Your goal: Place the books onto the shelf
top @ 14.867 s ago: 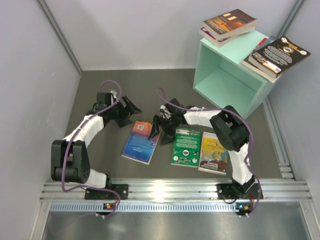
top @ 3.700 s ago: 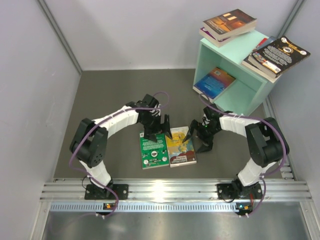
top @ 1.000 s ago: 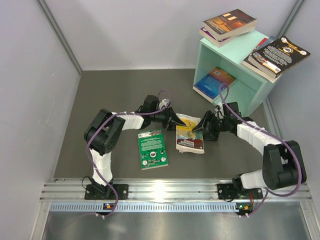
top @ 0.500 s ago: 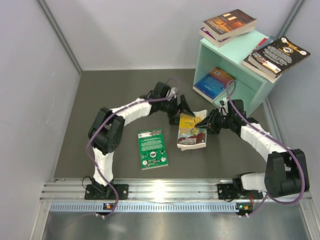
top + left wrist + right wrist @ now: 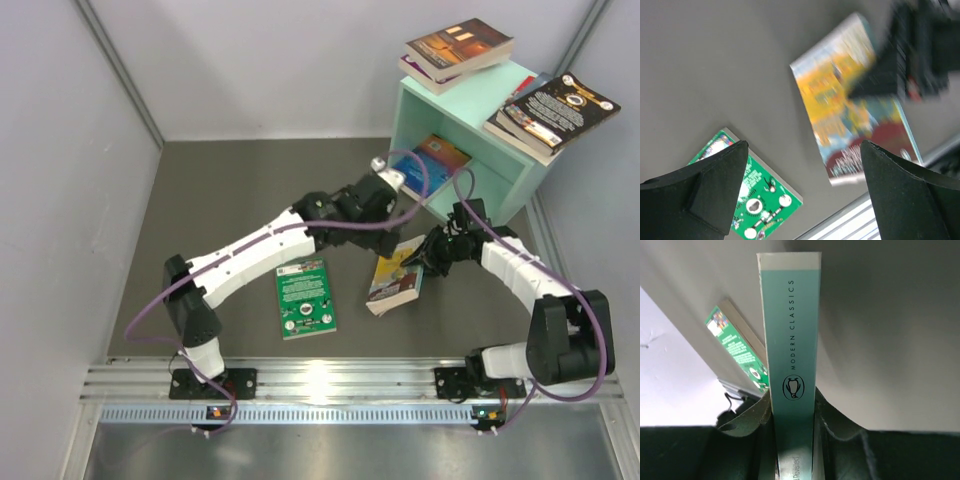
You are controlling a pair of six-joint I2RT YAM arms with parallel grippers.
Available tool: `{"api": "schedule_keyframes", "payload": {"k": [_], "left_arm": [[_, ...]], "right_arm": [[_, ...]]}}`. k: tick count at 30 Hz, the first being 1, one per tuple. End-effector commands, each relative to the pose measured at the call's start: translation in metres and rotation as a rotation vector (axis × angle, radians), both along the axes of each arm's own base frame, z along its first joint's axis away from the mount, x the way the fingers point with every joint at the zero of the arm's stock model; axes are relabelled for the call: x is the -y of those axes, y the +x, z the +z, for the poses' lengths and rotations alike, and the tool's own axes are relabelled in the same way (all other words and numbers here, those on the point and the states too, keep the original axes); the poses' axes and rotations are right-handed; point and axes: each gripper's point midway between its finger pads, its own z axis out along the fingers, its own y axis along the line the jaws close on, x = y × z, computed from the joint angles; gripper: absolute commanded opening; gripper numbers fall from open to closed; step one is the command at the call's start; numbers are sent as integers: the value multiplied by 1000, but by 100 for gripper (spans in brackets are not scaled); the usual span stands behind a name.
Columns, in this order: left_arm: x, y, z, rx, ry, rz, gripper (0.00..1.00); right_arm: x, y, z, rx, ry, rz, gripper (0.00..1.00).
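Observation:
My right gripper (image 5: 432, 252) is shut on the right edge of the yellow book (image 5: 396, 276), which tilts up off the table. In the right wrist view both jaws (image 5: 792, 407) press the sides of its teal spine (image 5: 792, 340). The left gripper (image 5: 375, 210) hangs open above the table, near the shelf; its wide-apart fingers (image 5: 695, 195) hold nothing. Below it are the yellow book (image 5: 855, 115) and the green book (image 5: 755, 200). The green book (image 5: 305, 298) lies flat. The mint-green shelf (image 5: 470, 185) holds a blue-orange book (image 5: 430, 165).
Brown and purple books (image 5: 458, 48) are stacked on the shelf's top, and a black-covered stack (image 5: 552, 110) overhangs its right edge. A metal rail (image 5: 330, 380) runs along the near edge. Grey walls close in on both sides.
The left gripper let go of the yellow book, opened wide and swung up toward the shelf. The right gripper closed on the book's right edge and carried it slightly right.

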Motion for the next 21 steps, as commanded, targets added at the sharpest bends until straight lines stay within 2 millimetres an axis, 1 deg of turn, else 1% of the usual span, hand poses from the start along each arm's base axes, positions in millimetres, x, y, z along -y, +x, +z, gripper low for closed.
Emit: {"api": "schedule_keyframes", "payload": {"k": [1,3,4,6,7,8,9,11,13,17,19,21], "left_arm": [[-5,-32,7,133,134,-63,99],[3,-44,3,135,141,-89,99],[9,-53,4,149,143,-108,99],[12,-59,2,155,148,-116,99],[19,-62,5,163,120,-129,99],[22,-67,0,146,112,-150,99],[24,-69,1,144,93,-158,99],[29,-75,-3,128,74,-190,99],[35,-80,-8,116,69,-223,99],[56,-96,-4,104,10,-316,99],[64,-102,-6,90,-8,-354,99],[70,-106,-11,75,-8,-384,99]], "right_arm": [[8,30,27,53,-15,-91,0],[8,37,36,68,-10,-115,0],[7,39,38,67,-6,-129,0],[7,44,47,82,4,-139,0],[6,44,49,80,10,-145,0],[5,43,51,76,15,-142,0],[5,44,54,79,19,-143,0],[4,43,58,78,28,-145,0],[4,42,58,78,27,-147,0],[3,38,56,67,33,-146,0],[4,39,56,64,33,-150,0],[3,39,57,61,35,-150,0]]}}
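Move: The yellow book, already held by its spine in the right hand, is centred about 6 cm back, 8 cm right and 16 cm below the left hand. The green book lies some 10 cm back, 12 cm left and 20 cm below the left hand. From the right hand, the blue book on the shelf floor, where the yellow one may go, is about 22 cm ahead, 4 cm right and 6 cm lower. Open left hand sweeps about 10 cm back, 5 right, toward the yellow book the right hand keeps pinched. ##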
